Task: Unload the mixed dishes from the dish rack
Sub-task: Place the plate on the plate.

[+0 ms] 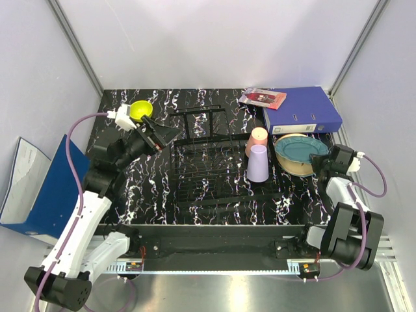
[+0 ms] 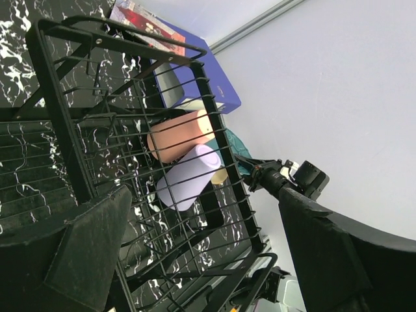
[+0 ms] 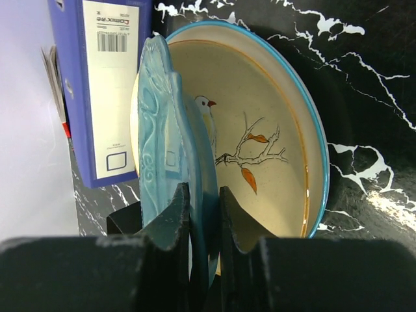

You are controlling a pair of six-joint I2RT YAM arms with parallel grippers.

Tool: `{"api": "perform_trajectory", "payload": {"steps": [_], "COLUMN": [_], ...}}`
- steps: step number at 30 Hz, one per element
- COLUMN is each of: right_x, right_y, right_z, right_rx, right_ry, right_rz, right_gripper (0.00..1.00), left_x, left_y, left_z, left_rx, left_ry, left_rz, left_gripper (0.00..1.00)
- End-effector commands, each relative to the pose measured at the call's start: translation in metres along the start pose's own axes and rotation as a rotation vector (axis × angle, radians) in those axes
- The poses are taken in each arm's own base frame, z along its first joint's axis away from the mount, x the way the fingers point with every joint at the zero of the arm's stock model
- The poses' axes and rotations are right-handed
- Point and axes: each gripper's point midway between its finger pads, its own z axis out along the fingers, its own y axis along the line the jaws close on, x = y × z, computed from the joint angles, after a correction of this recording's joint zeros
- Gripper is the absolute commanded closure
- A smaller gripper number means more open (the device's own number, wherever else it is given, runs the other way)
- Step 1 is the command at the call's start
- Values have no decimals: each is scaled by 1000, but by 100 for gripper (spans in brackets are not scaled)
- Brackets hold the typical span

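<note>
The black wire dish rack [image 1: 201, 162] sits mid-table and I see two cups in it. My left gripper [image 1: 162, 134] hovers open at its back left corner, close to the small yellow bowl [image 1: 140, 110] on the table. In the left wrist view that gripper [image 2: 201, 208] holds nothing, and the pink cup [image 2: 179, 133] and lavender cup [image 2: 185, 175] show through the rack [image 2: 71, 130] wires. Both cups [image 1: 256, 141] [image 1: 257, 162] stand by the rack's right edge. My right gripper [image 3: 205, 208] is shut on the rim of the teal scalloped plate [image 3: 162, 123], held over the cream-orange plate [image 3: 273, 123].
A blue binder [image 1: 302, 110] lies at the back right with a small red booklet [image 1: 262, 98] beside it. Another blue binder [image 1: 39, 188] leans off the table's left side. White walls close in the back and sides.
</note>
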Motion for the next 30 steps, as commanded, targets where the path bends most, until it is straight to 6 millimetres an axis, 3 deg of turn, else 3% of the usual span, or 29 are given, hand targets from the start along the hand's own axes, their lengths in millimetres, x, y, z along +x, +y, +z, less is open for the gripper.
{"api": "perform_trajectory", "payload": {"steps": [1,8,11,12,17,20,30], "right_x": [-31,-22,-21,-19,-19,-17,-13], "right_y": [64,46,40,36,30,23,7], "right_z": [-7,4,5,5,2,-1,-12], "right_rx": [-225,-162,-135,-122,-92,-71,-5], "right_ry": [-98,-69,-65,-60,-62,-59,-49], "right_rz": [31,21,14,10,-2,-13,-44], "right_gripper": [100,100,86,76,47,38,24], "left_x": [-2,2,4,4,7,10,17], "left_y": [-4,-2,-1,0,1,4,9], "left_z": [4,9,10,10,11,11,10], "left_rx": [39,47,49,47,48,43,42], "left_ry": [-4,18,23,25,35,44,64], "left_rz": [25,1,-4,-6,-9,-12,-21], "left_gripper": [1,1,1,1,1,1,1]}}
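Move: The right hand pinches the right edge of the tilted teal plate; the tan bird plate beneath is centred about 6 cm to its left, 2 cm ahead and 4 cm lower. The blue binder lies some 19 cm ahead and 4 cm left of this hand. The lilac cup stands about 22 cm left and 2 cm back, the peach cup 22 cm left and 7 cm ahead. From the left hand, the bird plate is roughly 48 cm right, about level ahead, and 25 cm below. Staying almost in place, the right hand opens and releases the teal plate; the left hand sinks some 2.5 cm. ##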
